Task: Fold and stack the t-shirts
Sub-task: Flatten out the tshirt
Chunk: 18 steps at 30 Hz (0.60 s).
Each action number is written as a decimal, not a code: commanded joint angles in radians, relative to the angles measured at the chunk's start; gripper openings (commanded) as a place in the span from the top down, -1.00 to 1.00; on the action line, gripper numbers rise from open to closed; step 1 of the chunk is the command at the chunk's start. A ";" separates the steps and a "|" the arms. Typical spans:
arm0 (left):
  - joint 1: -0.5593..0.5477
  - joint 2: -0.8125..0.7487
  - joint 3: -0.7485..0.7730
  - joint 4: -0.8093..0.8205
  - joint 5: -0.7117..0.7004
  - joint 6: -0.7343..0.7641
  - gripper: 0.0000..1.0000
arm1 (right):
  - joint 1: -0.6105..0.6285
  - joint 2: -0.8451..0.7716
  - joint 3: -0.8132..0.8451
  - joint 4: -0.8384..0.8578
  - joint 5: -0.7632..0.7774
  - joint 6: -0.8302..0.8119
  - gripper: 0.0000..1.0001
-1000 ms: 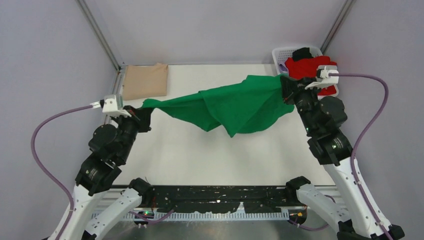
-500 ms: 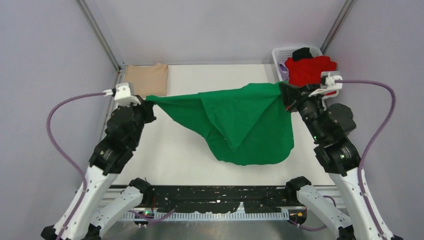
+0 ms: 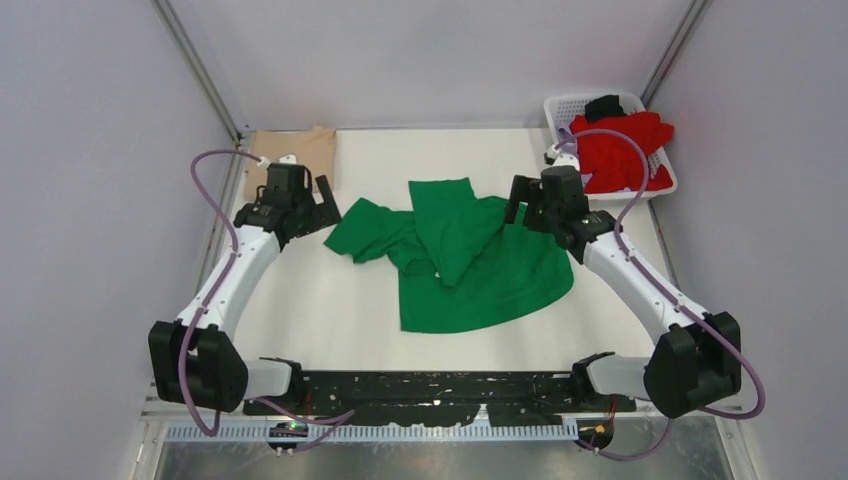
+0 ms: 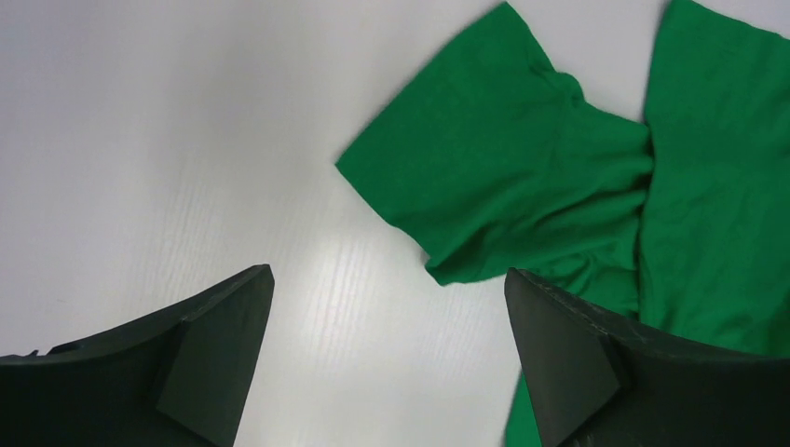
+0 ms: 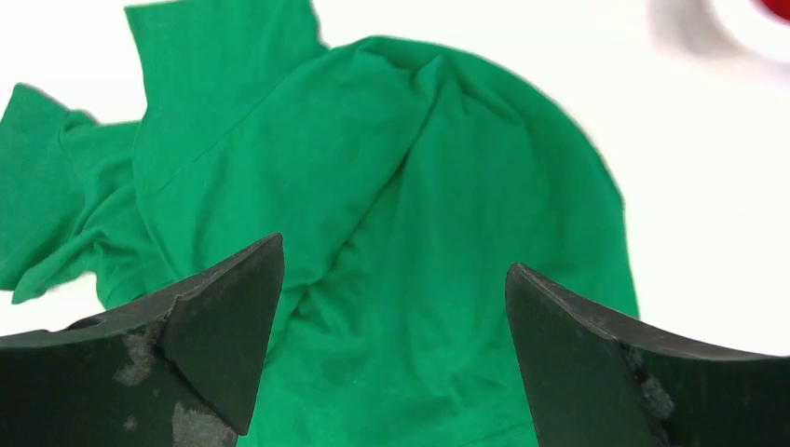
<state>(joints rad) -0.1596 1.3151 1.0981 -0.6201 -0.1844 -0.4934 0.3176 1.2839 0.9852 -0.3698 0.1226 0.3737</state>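
The bright green t-shirt [image 3: 460, 255] lies crumpled on the white table, one sleeve out to the left and a flap folded over its middle. It fills the right of the left wrist view [image 4: 578, 177] and most of the right wrist view [image 5: 401, 242]. My left gripper [image 3: 322, 205] is open and empty, just left of the sleeve. My right gripper [image 3: 520, 205] is open and empty over the shirt's upper right edge. A folded tan t-shirt [image 3: 293, 160] lies at the far left corner. The red t-shirt [image 3: 620, 145] sits heaped in the basket, with a black garment [image 3: 606, 105] behind it and a lilac one [image 3: 566, 133].
The white lattice basket [image 3: 570, 105] stands at the far right corner of the table [image 3: 330, 310]. Grey enclosure walls close in the left, right and back. The arm bases and a black rail [image 3: 430, 385] run along the near edge.
Both grippers let go of the green shirt, which was stretched in the air between them; it has dropped onto the table. Both arms reached forward and lowered toward the table.
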 commanded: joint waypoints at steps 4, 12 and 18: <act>-0.041 -0.146 -0.122 0.176 0.442 -0.058 -0.99 | -0.089 -0.184 -0.090 0.012 0.244 0.113 -0.91; -0.225 0.082 -0.008 0.229 0.479 -0.074 -0.99 | -0.264 -0.272 -0.280 0.016 0.139 0.182 -0.91; -0.226 0.436 0.292 0.184 0.473 -0.068 -0.99 | -0.302 -0.195 -0.302 0.051 0.037 0.162 -0.91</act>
<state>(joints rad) -0.3912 1.5833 1.1969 -0.4545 0.2581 -0.5541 0.0280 1.0538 0.6849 -0.3855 0.2352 0.5297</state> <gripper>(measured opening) 0.994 0.956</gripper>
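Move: Some 26 cm to the right and 12 cm ahead of the left hand, about 13 cm down, lies the green t-shirt's upright flap; the crumpled left sleeve is about 7 cm right and 4 cm ahead of that hand. From the right hand, the t-shirt's right edge is roughly 14 cm right, 6 cm back and 13 cm below, the same flap about 18 cm left and 12 cm ahead, and the laundry basket some 26 cm right and 28 cm ahead. Sweeping about 17 cm to the right over the left sleeve towards the upright flap, the open left hand first draws back, then swings forward again, rising slightly before it sinks; it turns clockwise and rolls left side down. The open right hand goes some 12 cm right and 5 cm back towards the t-shirt's right edge, lifting briefly, then dropping to 5 cm below its start, turning nearly 30 degrees clockwise. ##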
